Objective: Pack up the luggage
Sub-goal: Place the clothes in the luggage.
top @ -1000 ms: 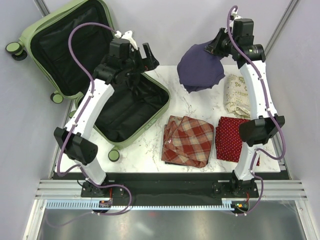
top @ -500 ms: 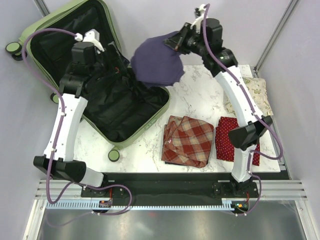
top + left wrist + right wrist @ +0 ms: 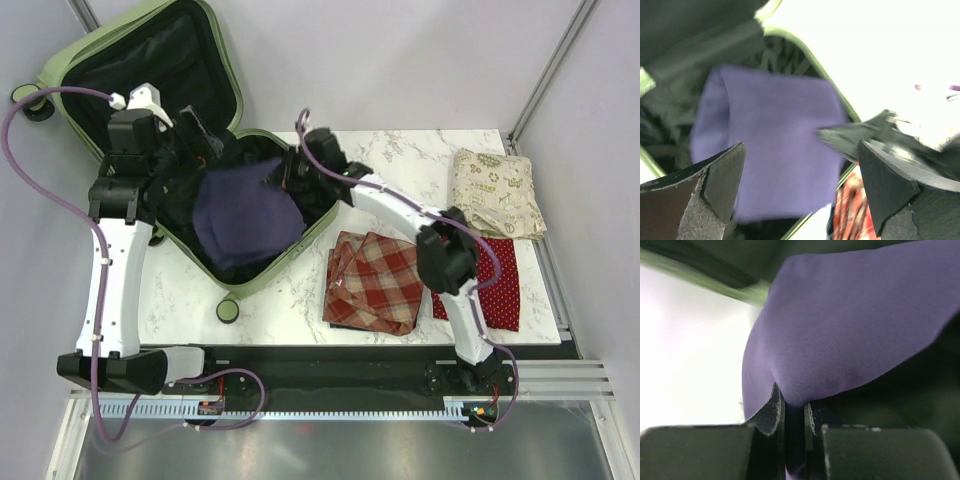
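The sage-green luggage [image 3: 283, 257] lies open at the table's left, its lid propped up behind. A folded purple cloth [image 3: 243, 222] lies in the black-lined lower half. My right gripper [image 3: 287, 176] reaches over the case's right rim and is shut on a pinch of that purple cloth [image 3: 850, 330], the fold sitting between the right gripper [image 3: 794, 412] fingers. My left gripper [image 3: 200, 140] hovers open over the hinge side, just left of the cloth. In its wrist view the left gripper [image 3: 800, 185] is wide apart above the purple cloth [image 3: 775, 150], holding nothing.
A folded red plaid cloth [image 3: 375, 280] lies on the marble table right of the case. A red dotted cloth [image 3: 497, 285] sits at the right edge, partly under my right arm. A cream patterned cloth [image 3: 497, 190] lies at the back right.
My right arm has swung left and down, carrying the purple cloth from above the table's back right into the suitcase's lower half. My left arm has drawn back left toward the lid.
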You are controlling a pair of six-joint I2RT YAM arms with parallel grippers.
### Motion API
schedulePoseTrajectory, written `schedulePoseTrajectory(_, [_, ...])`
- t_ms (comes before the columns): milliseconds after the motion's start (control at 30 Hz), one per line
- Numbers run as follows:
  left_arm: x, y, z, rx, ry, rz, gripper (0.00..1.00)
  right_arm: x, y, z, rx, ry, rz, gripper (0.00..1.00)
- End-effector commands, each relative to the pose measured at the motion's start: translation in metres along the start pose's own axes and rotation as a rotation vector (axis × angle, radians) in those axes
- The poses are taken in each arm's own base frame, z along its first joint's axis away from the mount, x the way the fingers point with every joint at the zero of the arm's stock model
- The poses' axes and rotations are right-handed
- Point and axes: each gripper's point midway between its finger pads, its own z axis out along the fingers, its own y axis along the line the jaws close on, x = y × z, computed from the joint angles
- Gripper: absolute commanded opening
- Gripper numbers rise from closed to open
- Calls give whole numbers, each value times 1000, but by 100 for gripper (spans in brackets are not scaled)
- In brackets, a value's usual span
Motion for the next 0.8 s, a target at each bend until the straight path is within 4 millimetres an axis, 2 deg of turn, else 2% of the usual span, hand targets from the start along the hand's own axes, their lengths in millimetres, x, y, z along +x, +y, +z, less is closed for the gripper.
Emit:
schedulePoseTrajectory(0, [31,19,12,-46,89,44,100,50,-96,31,187,101,29,0])
schedulePoseTrajectory(33, [37,22,17,-53,107,48,100,68,-119,39,223,140,34,0])
schedulePoseTrajectory(167, [66,38,37,-88,186,68,100,87,-148,52,278,175,34,0])
schedulePoseTrajectory(333, [116,51,59,-103,339,35,100,87,-156,48,327,183,9,0])
schedulePoseTrajectory(367, [132,57,65,-123,385,27,100,87,-157,46,332,183,7,0])
schedulePoseTrajectory(433, [149,62,70,-134,431,6,100,91,-159,42,345,194,7,0])
schedulePoseTrajectory(533, [184,74,78,-176,525,-26,100,93,-160,35,359,200,5,0])
schedulePoseTrajectory(633, [202,88,85,-230,561,-28,100,91,-161,32,373,200,-28,0])
schedulePoseTrajectory(667, [205,90,86,-236,565,-35,100,92,-165,30,389,212,-42,0])
schedulePoseTrajectory(700, [206,89,89,-233,562,-39,100,83,-157,33,365,207,-85,0])
schedulePoseTrajectory(767, [205,88,93,-226,547,-51,100,93,-166,36,379,263,-115,0])
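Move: The right hand already grips the purple clothes by their right-hand edge; the middle of the luggage's open shell lies about 8 cm to its left, 2 cm back and some 21 cm below. The plaid clothes lie roughly 16 cm back and 22 cm to its right, 24 cm down. From the open left hand, the middle of the purple clothes is about 3 cm back, 6 cm right and 28 cm below; the luggage's middle lies under them, 36 cm down. Still pinching the edge of the purple clothes, the right hand drops quickly, about 20 cm, into the right side of the luggage, its fingers tipping some 20 degrees further down, then keeps hold there almost still. The left hand sinks about 25 cm nearly straight down towards the left part of the clothes, tipping forward to point steeply down, fingers staying wide open. ##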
